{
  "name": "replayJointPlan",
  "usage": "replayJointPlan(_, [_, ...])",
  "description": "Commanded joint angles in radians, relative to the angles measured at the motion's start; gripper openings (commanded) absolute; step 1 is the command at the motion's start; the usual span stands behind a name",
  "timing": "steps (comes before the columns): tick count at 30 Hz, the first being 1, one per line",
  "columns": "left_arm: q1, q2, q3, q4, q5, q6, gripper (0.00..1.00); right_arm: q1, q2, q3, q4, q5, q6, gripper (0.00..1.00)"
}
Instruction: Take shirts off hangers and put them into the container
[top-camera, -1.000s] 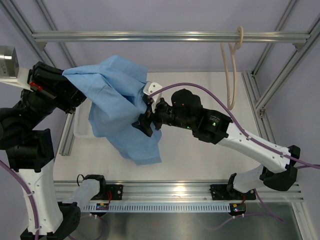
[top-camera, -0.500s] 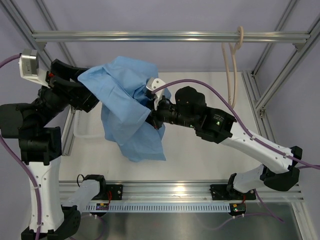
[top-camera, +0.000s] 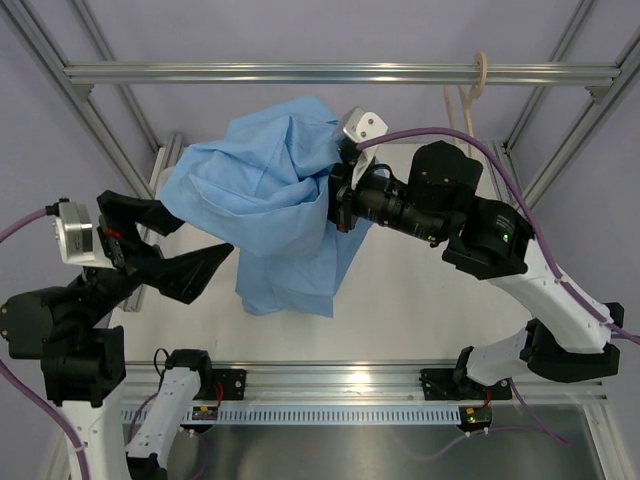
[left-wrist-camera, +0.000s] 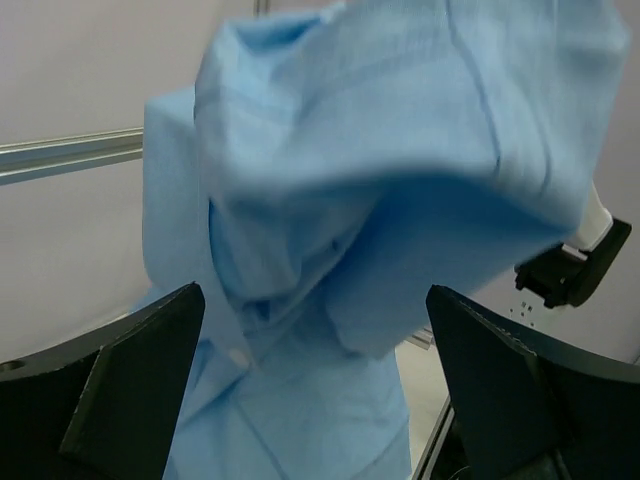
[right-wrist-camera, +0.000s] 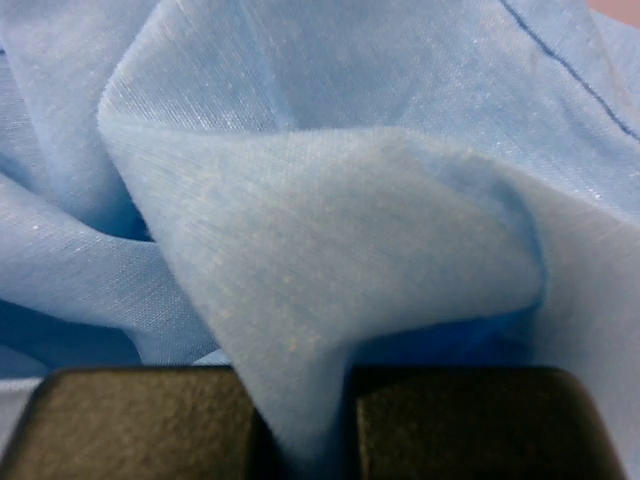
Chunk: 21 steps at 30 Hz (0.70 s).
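The light blue shirt (top-camera: 280, 200) hangs bunched in the air over the left half of the table, off the hanger. My right gripper (top-camera: 337, 190) is shut on a fold at its upper right edge; in the right wrist view the cloth (right-wrist-camera: 330, 250) is pinched between the pads (right-wrist-camera: 140, 420). My left gripper (top-camera: 185, 245) stands open and empty, low and left of the shirt and apart from it; its fingers (left-wrist-camera: 130, 380) frame the shirt (left-wrist-camera: 380, 180). The cream hanger (top-camera: 463, 110) hangs bare on the top bar. I cannot make out the container behind the shirt and left arm.
Silver frame bars run across the back (top-camera: 340, 73) and slant down both sides. A slotted rail (top-camera: 330, 412) and the two arm bases sit at the near edge. Bare white table (top-camera: 420, 300) shows under the right arm.
The left gripper opened, let go of the shirt and dropped back to the lower left. The right gripper shut on the shirt and lifted it up and toward the back.
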Motion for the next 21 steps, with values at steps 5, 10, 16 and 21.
replayJointPlan(5, [-0.003, -0.062, -0.255, 0.234, 0.090, -0.122, 0.99, 0.007, 0.055, 0.192, -0.072, 0.024, -0.039, 0.00])
replayJointPlan(10, [-0.003, -0.089, -0.433, 0.516, 0.119, -0.270, 0.99, 0.007, 0.090, 0.278, -0.101, -0.014, -0.022, 0.00])
replayJointPlan(16, [-0.024, -0.042, -0.472, 0.599, 0.152, -0.248, 0.99, 0.007, 0.141, 0.336, -0.121, -0.088, 0.001, 0.00])
replayJointPlan(21, [-0.119, 0.023, -0.469, 0.493, 0.113, -0.120, 0.99, 0.007, 0.164, 0.375, -0.141, -0.129, 0.018, 0.00])
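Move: The near side of the hanging shirt is about 8 cm to the left hand's right, some 5 cm ahead and about 6 cm lower. The right gripper holding it stands about 16 cm to the left hand's right, 7 cm ahead and roughly level. The container lies far below, about 33 cm ahead and 11 cm left of the left hand. From the right hand, it is about 27 cm ahead, 27 cm left and nearly 50 cm down. Still pinching the shirt in shut fingers, the right hand lifts it about 3 cm, then eases a couple of centimetres left towards the left hand. The left hand, fingers staying wide open, dips about 9 cm and reaches some 4 cm forward, drifting slightly right and turning clockwise, to get in under the shirt's overhanging flap. ##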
